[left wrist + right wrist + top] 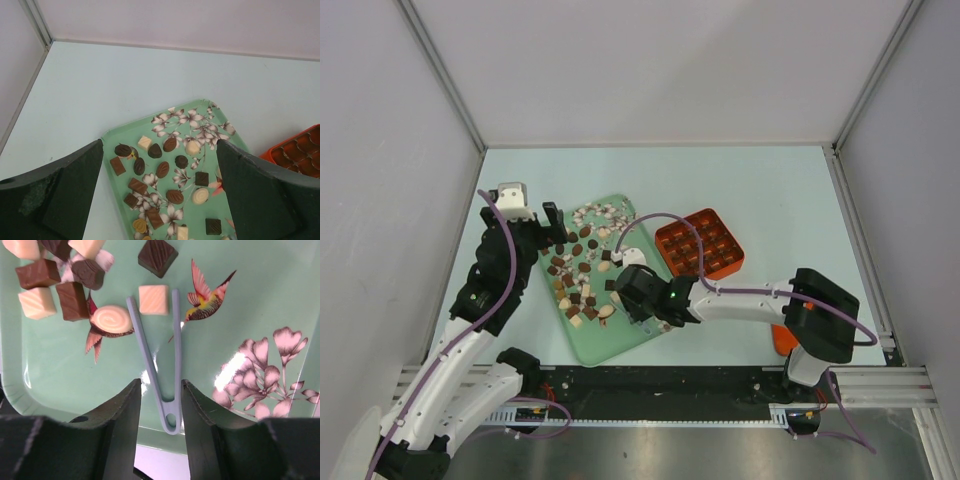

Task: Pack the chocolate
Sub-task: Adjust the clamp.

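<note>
Many small pieces of chocolate, dark, brown and cream, lie scattered on a green flowered tray. My right gripper is closing on a pair of pale blue tweezers near their hinge end. The tweezers' spread tips stand on either side of a cream square chocolate, low over the tray. In the top view this right gripper is over the tray's near right part. My left gripper is wide open and holds nothing, above the chocolate at the tray's far left.
An orange box with a grid of cells stands right of the tray and shows at the edge of the left wrist view. Another orange object is partly hidden behind the right arm. Grey walls enclose the pale table.
</note>
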Tool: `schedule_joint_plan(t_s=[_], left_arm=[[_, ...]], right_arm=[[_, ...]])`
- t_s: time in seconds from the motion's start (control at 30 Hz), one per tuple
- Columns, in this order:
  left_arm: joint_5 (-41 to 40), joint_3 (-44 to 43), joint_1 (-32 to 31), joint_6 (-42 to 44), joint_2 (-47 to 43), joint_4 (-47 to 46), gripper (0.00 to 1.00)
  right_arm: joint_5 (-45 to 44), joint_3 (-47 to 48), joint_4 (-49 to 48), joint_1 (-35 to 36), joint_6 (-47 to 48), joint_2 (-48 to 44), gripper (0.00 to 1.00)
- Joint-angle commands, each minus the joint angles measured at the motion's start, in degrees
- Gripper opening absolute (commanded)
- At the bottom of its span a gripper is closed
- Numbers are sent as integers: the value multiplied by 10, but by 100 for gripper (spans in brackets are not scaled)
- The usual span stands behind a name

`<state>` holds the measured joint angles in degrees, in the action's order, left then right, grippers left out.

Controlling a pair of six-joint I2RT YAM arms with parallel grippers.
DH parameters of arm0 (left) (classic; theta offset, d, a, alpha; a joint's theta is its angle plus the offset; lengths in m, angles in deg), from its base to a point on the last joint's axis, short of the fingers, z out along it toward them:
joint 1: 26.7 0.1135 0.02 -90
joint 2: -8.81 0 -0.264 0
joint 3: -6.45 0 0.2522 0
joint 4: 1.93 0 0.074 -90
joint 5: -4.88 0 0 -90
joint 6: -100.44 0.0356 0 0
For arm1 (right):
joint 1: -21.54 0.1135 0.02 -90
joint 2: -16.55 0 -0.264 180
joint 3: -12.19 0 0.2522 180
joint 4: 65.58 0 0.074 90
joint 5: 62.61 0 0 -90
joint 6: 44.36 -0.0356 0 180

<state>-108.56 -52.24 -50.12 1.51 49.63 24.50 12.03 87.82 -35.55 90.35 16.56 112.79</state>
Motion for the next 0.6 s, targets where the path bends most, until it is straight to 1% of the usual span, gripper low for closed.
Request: schedule_joint_plan(t_s=[0.0,0.17,0.33,0.4,0.43,0.47,0.53,0.57], left_arm=[[11,0,3,10,-5,-8,100],[13,0,4,8,-2,-8,100],[17,1,4,7,-1,-8,100],[23,2,3,3,-3,-9,100],[24,0,3,2,-2,-6,100],[27,0,4,-1,-2,-5,100],[44,0,4,-15,-2,-4,100],[52,-1,4,-21,-1,-2,100]], right_arm=[[14,24,20,-10,-19,25,39],[47,38,14,-25,-11,56,36],[57,55,31,-32,-15,93,34],[58,59,35,-35,-18,97,27],[58,60,39,-35,-19,97,22],[54,60,40,-36,-19,95,15],[50,60,44,-35,-19,81,9],[51,60,45,-34,-16,76,4]])
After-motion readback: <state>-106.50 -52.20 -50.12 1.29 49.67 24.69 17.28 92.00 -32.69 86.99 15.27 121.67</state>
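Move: The right hand's parted fingers hang just over the clamp, whose middle lies about 5 cm below, 1 cm ahead and 1 cm to the left. The white chocolate between its tips is 3 cm ahead and 5 cm left; the dark square is some 6 cm ahead and 6 cm left, and the pink oval level and 6 cm left. From the left hand the clamp lies about 12 cm back, 19 cm right and 26 cm below. The right hand sinks about 4.5 cm almost straight down onto the tray, the wrist tipping some 10 degrees so that the fingers point more steeply down, to straddle the clamp's leg on the robot's right, a little towards the hinge from mid-leg. There it stops sinking and its fingers, already narrowing slightly on the way, close most of their remaining gap and pinch that one leg, leaving the other leg free. ##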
